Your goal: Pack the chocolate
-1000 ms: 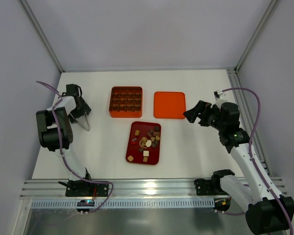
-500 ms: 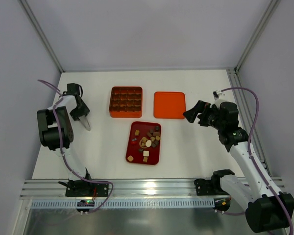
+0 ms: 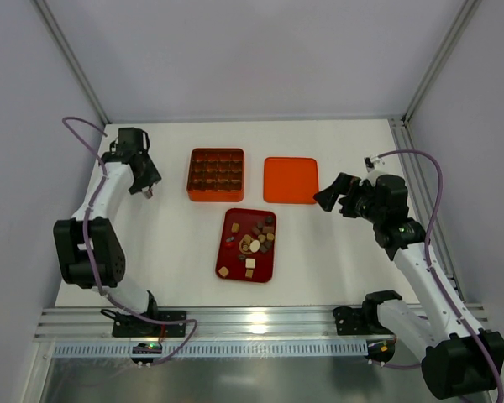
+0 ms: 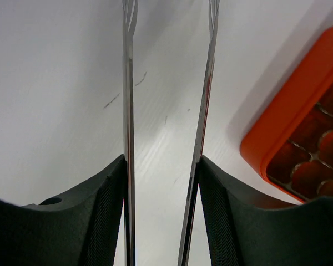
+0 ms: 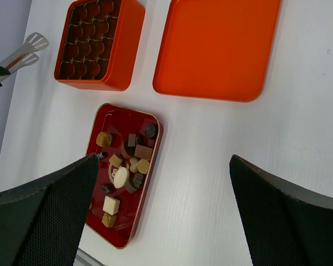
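The chocolate is a heap of small brown, tan and cream pieces on a dark red tray in the middle of the table, also clear in the right wrist view as chocolate. My left gripper is at the far left, shut on metal tongs. The two blades of the tongs run between my left gripper's pads, with bare table between them. My right gripper hangs open right of the tray, and its open span holds nothing.
An orange box with a grid of cells stands behind the tray; its corner shows right of the tongs. An orange lid lies flat to its right. The tong tips point down toward the table left of the box.
My left arm has swung toward the back and lifted the tongs, and the blades have been squeezed closer together. The right arm has not moved.
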Controlling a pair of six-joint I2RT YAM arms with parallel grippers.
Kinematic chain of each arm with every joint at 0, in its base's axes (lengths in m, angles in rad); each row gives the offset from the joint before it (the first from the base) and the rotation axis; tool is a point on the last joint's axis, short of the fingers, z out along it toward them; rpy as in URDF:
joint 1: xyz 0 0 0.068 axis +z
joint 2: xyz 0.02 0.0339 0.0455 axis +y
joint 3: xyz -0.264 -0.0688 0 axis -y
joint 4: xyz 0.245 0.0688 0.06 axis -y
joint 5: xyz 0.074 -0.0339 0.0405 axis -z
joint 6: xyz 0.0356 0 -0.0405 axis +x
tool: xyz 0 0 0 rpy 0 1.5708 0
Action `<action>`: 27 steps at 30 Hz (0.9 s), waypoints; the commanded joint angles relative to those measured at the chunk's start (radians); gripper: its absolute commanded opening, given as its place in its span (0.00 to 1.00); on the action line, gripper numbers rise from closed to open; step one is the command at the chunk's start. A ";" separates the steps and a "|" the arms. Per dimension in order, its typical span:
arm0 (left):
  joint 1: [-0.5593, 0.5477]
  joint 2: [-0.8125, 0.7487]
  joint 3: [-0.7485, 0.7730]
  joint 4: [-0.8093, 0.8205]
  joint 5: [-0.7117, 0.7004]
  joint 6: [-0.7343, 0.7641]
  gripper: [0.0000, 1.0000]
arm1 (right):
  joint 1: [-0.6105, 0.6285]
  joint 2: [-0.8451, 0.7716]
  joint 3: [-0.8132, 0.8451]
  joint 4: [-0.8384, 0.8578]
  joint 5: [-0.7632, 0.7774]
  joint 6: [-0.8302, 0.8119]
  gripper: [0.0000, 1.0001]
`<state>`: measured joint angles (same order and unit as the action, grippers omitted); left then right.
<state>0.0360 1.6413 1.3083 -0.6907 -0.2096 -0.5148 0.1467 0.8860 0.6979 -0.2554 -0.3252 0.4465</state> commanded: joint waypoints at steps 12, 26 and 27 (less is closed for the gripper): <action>-0.186 -0.297 0.029 -0.193 -0.031 0.006 0.52 | 0.014 -0.033 0.081 -0.067 0.031 -0.038 1.00; -0.415 -0.529 0.008 -0.335 0.019 -0.025 0.49 | 0.016 -0.061 0.097 -0.130 0.084 -0.057 1.00; -0.429 -0.540 0.006 -0.354 0.029 -0.025 0.49 | 0.016 -0.064 0.094 -0.128 0.089 -0.055 1.00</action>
<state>-0.3626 1.1439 1.3087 -0.9920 -0.2161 -0.5247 0.1558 0.8440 0.7502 -0.3847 -0.2665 0.4091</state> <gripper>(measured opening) 0.489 0.996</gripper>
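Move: The left hand, gripping the metal tongs some 12 cm above the table, has the chocolate tray about 27 cm to its right, 14 cm back and 11 cm below. The divided box is roughly 19 cm right, 7 cm ahead and 9 cm below; the flat orange lid is about 41 cm right, 6 cm ahead and 11 cm below. From the idle right hand, the chocolate tray is some 22 cm left, 4 cm back and 19 cm below. Up first, then also back and to the right, about 12 cm each way, the left hand carries the tongs across in front of the divided box towards the chocolate tray. The wrist turns clockwise by some 20 degrees and tips the fingers up slightly, while they keep their hold on the tongs. ##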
